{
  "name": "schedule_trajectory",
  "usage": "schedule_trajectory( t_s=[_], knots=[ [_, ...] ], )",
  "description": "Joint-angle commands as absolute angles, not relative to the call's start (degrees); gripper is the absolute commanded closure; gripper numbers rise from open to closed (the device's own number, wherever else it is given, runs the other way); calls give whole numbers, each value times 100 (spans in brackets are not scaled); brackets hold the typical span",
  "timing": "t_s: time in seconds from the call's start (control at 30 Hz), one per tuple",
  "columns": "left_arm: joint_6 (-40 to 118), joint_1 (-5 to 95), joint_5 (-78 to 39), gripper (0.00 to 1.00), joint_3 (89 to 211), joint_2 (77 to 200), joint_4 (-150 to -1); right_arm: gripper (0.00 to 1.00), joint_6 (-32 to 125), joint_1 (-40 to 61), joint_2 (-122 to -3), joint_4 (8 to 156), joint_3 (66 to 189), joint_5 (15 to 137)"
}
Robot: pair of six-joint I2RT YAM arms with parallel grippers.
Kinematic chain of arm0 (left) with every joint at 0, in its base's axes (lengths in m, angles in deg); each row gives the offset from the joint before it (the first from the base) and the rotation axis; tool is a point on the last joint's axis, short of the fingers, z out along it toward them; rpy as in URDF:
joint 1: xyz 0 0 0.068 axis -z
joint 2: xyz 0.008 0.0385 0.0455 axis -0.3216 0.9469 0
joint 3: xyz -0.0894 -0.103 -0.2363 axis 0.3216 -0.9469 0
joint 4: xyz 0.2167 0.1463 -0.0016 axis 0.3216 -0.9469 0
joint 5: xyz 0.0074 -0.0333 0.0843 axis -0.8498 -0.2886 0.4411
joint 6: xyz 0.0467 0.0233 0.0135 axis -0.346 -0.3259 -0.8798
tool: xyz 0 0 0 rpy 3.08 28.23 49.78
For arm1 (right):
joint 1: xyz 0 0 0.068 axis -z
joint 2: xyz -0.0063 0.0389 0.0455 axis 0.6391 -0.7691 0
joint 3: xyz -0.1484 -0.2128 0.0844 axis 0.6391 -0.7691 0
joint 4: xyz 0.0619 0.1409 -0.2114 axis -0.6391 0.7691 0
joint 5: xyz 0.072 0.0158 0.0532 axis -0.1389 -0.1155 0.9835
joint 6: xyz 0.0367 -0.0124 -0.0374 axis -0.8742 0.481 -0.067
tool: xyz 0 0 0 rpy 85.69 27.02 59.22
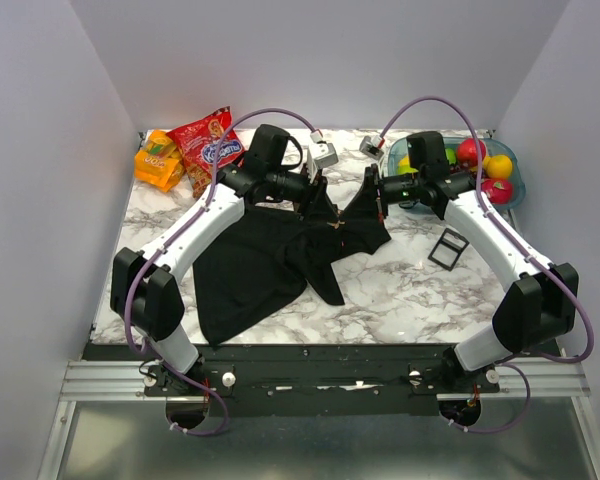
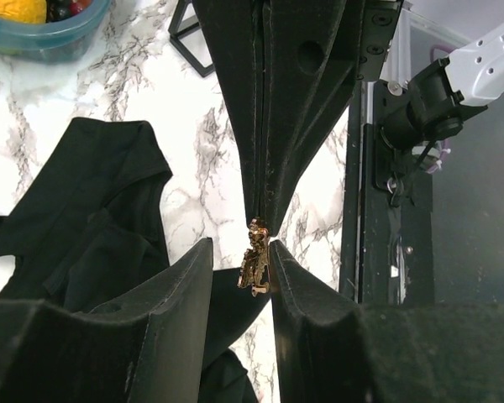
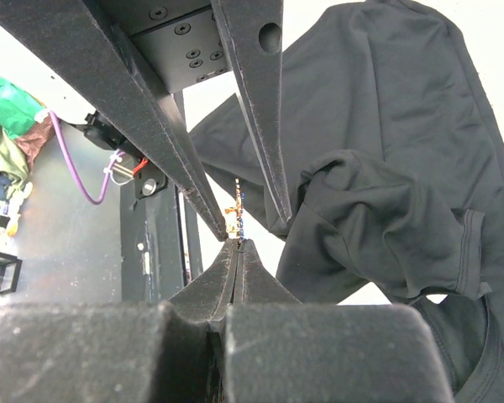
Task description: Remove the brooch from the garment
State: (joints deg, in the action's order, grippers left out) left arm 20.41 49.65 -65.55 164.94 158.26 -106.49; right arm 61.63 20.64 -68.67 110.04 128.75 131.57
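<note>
The garment (image 1: 250, 265) is a black T-shirt crumpled on the marble table; it also shows in the left wrist view (image 2: 84, 210) and the right wrist view (image 3: 386, 168). Both grippers meet above its back edge. My right gripper (image 3: 239, 243) is shut, pinching the small gold-silver brooch (image 3: 238, 214) at its tips. In the left wrist view the brooch (image 2: 256, 260) hangs from the right gripper's tips (image 2: 265, 214). My left gripper (image 2: 239, 245) is open around it, one finger (image 2: 286, 269) touching it. I cannot tell whether the brooch is still pinned to cloth.
A small black square tray (image 1: 448, 248) lies right of the shirt. A teal bowl (image 1: 517, 188) of fruit stands at the back right. Red (image 1: 208, 145) and orange (image 1: 158, 160) snack packets lie at the back left. Small grey parts (image 1: 325, 155) sit behind the grippers.
</note>
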Motion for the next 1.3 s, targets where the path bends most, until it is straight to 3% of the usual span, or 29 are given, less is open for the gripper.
schedule_trajectory(
  t_s=[0.0, 0.3, 0.7, 1.0, 1.1, 1.27],
  knots=[
    [1749, 5013, -6245, 60, 16710, 15877, -10775, 100, 6105, 2083, -6740, 10912, 12842, 13484],
    [1608, 5031, -6174, 60, 16737, 15877, -10837, 100, 6018, 2083, -6723, 10877, 12806, 13827],
    [1266, 5057, -6113, 85, 16807, 15886, -11038, 100, 5956, 2083, -6705, 10860, 12771, 14012],
    [870, 5057, -5858, 93, 17106, 15939, -11364, 100, 5965, 2083, -6705, 10860, 12771, 14021],
    [852, 5049, -5822, 91, 17202, 15921, -11451, 100, 5982, 2083, -6705, 10868, 12754, 13994],
    [712, 5057, -6051, 72, 17334, 15798, -11636, 100, 6009, 2083, -6688, 10886, 12675, 13810]
  ],
)
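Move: Between the two sets of fingertips hangs the brooch, already clear of the garment: about 2 cm to the left hand's right, 1 cm lower and level fore-and-aft. It sticks out of the right hand's shut tips, roughly 1 cm to that hand's left. From the left hand, the garment's bunched part lies some 20 cm below, 3 cm ahead and 2 cm to the left; the black frame is about 26 cm right, 4 cm ahead and 21 cm below. Closing on the brooch from about two-fifths open to a fifth, the left fingers come to pinch it from both sides at their tips while the right hand keeps its hold on the other end. Both hands then rise together about 1 cm, the left rolling some 5 to 10 degrees about its fingers' line and the right tipping its fingertips up slightly. ##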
